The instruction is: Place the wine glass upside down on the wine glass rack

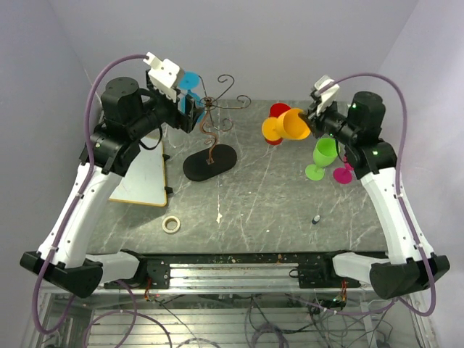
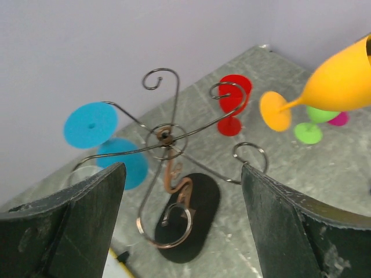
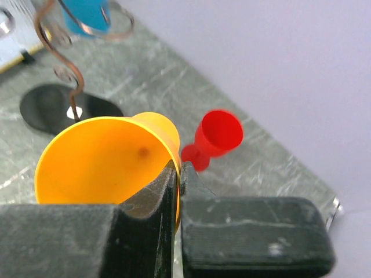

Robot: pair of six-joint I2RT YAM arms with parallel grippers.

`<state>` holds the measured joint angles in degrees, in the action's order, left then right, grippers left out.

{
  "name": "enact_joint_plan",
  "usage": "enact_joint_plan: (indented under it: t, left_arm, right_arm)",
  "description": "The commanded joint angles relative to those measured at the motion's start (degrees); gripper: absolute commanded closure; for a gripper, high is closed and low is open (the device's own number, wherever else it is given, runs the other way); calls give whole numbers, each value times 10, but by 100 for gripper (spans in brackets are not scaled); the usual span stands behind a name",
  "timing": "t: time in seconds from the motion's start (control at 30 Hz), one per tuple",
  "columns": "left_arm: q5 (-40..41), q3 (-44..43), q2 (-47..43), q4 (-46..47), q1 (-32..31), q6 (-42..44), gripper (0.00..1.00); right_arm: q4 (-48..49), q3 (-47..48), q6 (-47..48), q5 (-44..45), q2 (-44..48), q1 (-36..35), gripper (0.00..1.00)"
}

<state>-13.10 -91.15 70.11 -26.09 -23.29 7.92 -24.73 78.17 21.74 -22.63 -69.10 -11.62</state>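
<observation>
An orange wine glass [image 1: 290, 123] hangs in the air on its side, foot pointing left, right of the wine glass rack [image 1: 210, 138]. My right gripper [image 1: 313, 119] is shut on its rim, one finger inside the bowl [image 3: 98, 156] and one outside. The rack's curled wire arms [image 2: 165, 136] rise from a black oval base [image 1: 210, 162]. A blue wine glass [image 2: 90, 123] hangs upside down on the rack's left arm. Close above and left of the rack, my left gripper [image 2: 182, 226] stands open with nothing between its fingers.
A red glass [image 1: 278, 111] stands behind the orange one. Green [image 1: 324, 154] and magenta [image 1: 342, 174] glasses stand at the right. A white board [image 1: 141, 177] lies at the left, a tape roll [image 1: 171, 224] near the front, a small dark object [image 1: 317, 219] front right.
</observation>
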Motion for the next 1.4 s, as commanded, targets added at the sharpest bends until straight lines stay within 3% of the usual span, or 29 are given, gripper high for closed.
enact_joint_plan:
  t: [0.0,0.4,0.7,0.97,1.1,1.37]
  left_arm:
    - [-75,-21,21,46,3,-116,11]
    - [-136,-91,96,89,-6,-280,18]
    - [-172,-97,136,134,-24,-359,20]
    - [-163,-79,153,142,-43,-374,21]
    - [-163,-71,161,137,-54,-373,28]
    - [-167,-75,171,135,-62,-370,55]
  right_arm:
    - [19,70,-39,-59,15,1,100]
    - [17,230,-170,-151,-31,-1,100]
    - [48,257,-226,-186,-56,-1,100]
    - [42,271,-228,-201,-67,-1,100]
    - [36,274,-223,-204,-66,-1,100]
    - [30,279,-214,-207,-71,-2,100]
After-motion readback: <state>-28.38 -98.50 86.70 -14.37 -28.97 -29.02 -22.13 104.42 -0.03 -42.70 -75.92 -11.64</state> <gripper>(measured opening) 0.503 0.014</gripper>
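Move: The orange glass, its rim already pinched by the right hand, has its middle about 6 cm ahead of, 27 cm right of and 13 cm below the left hand; it lies some 4 cm ahead of, 7 cm left of and 4 cm below the right hand. The rack's hub stands about 12 cm ahead of, 3 cm right of and 8 cm below the left hand. From the right hand the red glass is roughly 21 cm ahead, 4 cm left and 27 cm down. The orange glass goes up some 16 cm in the right hand's kept rim grip, a little left and back too, while that wrist rolls its left side up and turns counter-clockwise, about 20 degrees each. To meet the foot the left hand travels about 12 cm right, rolling its left side down and tipping its fingers down, and closes them to about half open around the foot; a touch can't be made out. ##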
